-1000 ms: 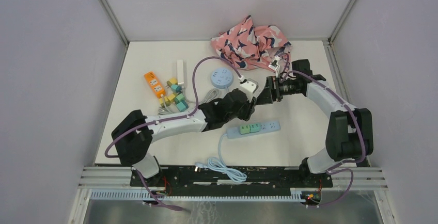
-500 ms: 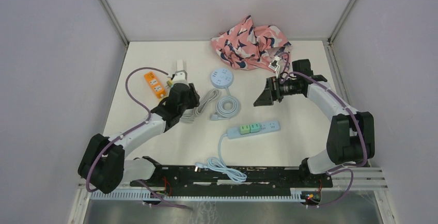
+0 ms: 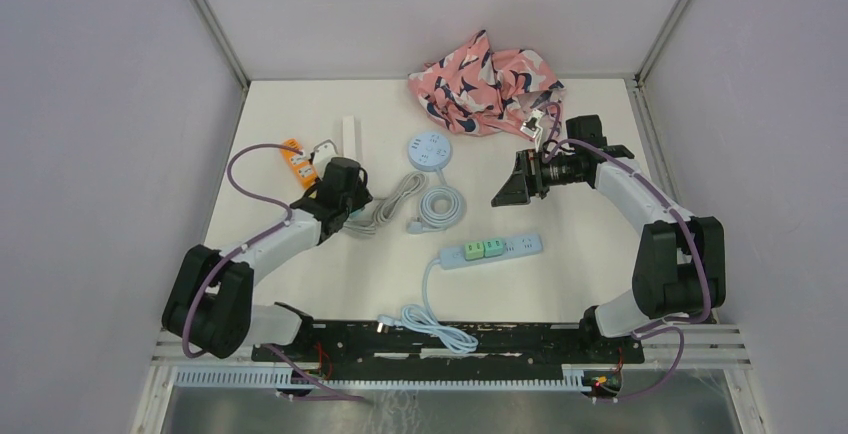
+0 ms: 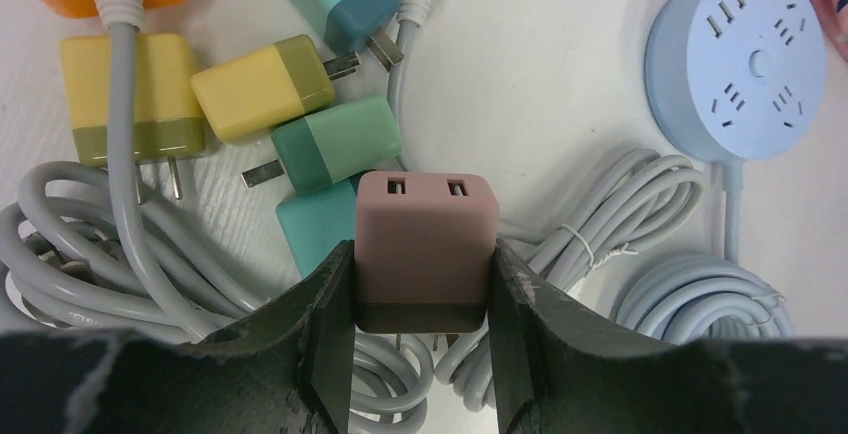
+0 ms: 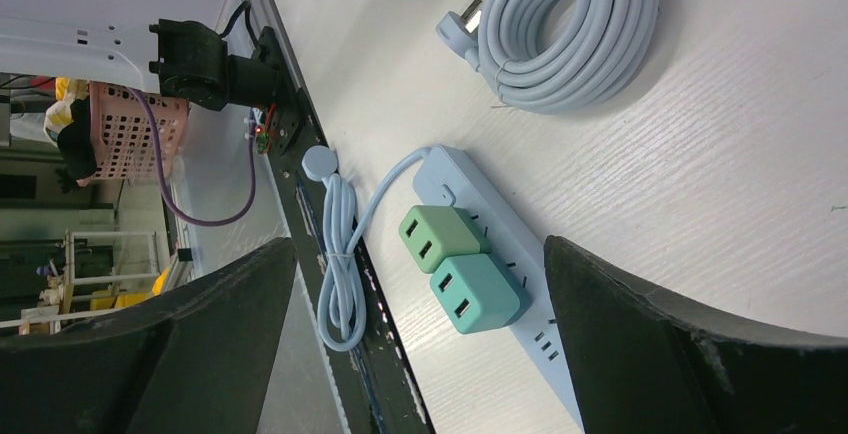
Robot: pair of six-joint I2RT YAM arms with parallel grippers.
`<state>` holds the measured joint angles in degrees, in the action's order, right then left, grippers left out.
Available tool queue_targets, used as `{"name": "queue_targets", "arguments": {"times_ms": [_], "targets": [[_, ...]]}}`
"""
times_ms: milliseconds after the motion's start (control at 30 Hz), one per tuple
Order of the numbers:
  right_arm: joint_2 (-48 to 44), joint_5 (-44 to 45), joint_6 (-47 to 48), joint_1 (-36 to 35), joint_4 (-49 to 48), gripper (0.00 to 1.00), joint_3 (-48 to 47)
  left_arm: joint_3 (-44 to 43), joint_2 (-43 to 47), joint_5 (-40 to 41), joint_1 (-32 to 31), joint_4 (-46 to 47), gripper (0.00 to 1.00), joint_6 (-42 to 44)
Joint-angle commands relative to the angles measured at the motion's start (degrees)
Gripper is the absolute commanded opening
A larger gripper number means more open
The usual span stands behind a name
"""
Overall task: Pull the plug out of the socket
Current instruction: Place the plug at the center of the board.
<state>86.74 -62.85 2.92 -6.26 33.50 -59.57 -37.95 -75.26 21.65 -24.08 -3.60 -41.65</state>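
My left gripper [image 4: 420,256] is shut on a brown plug adapter [image 4: 427,239] and holds it over grey cable coils and a pile of loose plugs; in the top view it [image 3: 347,206] is at the table's left. The light blue power strip [image 3: 518,245] lies at the front centre with a green plug [image 3: 474,250] and a teal plug [image 3: 493,247] in it. My right gripper [image 3: 505,191] is open and empty above and behind the strip. In its wrist view [image 5: 420,244] the strip [image 5: 445,176], green plug [image 5: 440,237] and teal plug [image 5: 475,292] show between the fingers.
An orange socket strip [image 3: 296,162], yellow plugs [image 4: 262,89] and teal plugs [image 4: 335,141] lie by the left gripper. A round blue socket [image 3: 428,150], a coiled pale cable [image 3: 437,208], a white strip [image 3: 349,134] and a pink cloth [image 3: 485,84] lie behind.
My left arm has swung from the table's centre, beside the right gripper, over to the plug pile at the left. The right arm has not moved.
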Motion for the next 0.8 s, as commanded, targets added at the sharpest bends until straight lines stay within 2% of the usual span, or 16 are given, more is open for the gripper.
{"name": "queue_targets", "arguments": {"times_ms": [0, 67, 200, 233, 333, 400, 567, 767], "targets": [[-0.9, -0.4, 0.7, 0.3, -0.4, 1.0, -1.5, -4.0, -1.9, 2.7, 0.7, -2.3, 0.15, -4.7], [-0.8, -0.4, 0.7, 0.3, -0.4, 1.0, -1.6, -4.9, -2.7, 2.7, 0.9, -3.6, 0.22, -5.0], [-0.9, -0.4, 0.7, 0.3, -0.3, 1.0, -1.6, -5.7, -3.5, 3.5, 1.0, -5.0, 0.43, -5.7], [-0.9, -0.4, 0.7, 0.3, -0.3, 1.0, -1.5, -5.8, -3.6, 3.9, 1.0, -5.2, 0.54, -5.9], [-0.8, -0.4, 0.6, 0.4, -0.2, 1.0, -1.6, -5.7, -3.6, 4.3, 1.1, -5.6, 0.76, -6.3], [-0.8, -0.3, 0.6, 0.4, -0.2, 1.0, -1.7, -5.8, -3.6, 4.5, 1.0, -5.7, 0.86, -6.3], [-0.8, -0.5, 0.6, 0.4, -0.1, 1.0, -1.7, -6.4, -3.5, 4.3, 1.1, -6.6, 0.97, -6.1], [-0.9, -0.6, 0.7, 0.5, 0.0, 1.0, -1.7, -7.0, -2.5, 1.9, 1.1, -6.9, 1.0, -5.3]]}}
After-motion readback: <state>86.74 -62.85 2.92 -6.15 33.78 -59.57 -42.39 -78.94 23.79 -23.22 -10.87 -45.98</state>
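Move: The left hand still holds the pink plug over its drop spot, a gap roughly 5 cm below and 2 cm ahead. The teal plug lies about 4 cm left and 2 cm ahead, the green plug some 4 cm left and 5 cm ahead; the grey cable bundle is about 7 cm right and 3 cm ahead. From the idle right hand the spot is some 30 cm left, 5 cm back and 13 cm below. The left hand sinks about 1 cm, easing 1 cm left beside the teal plug, and opens wide, releasing the pink plug. ##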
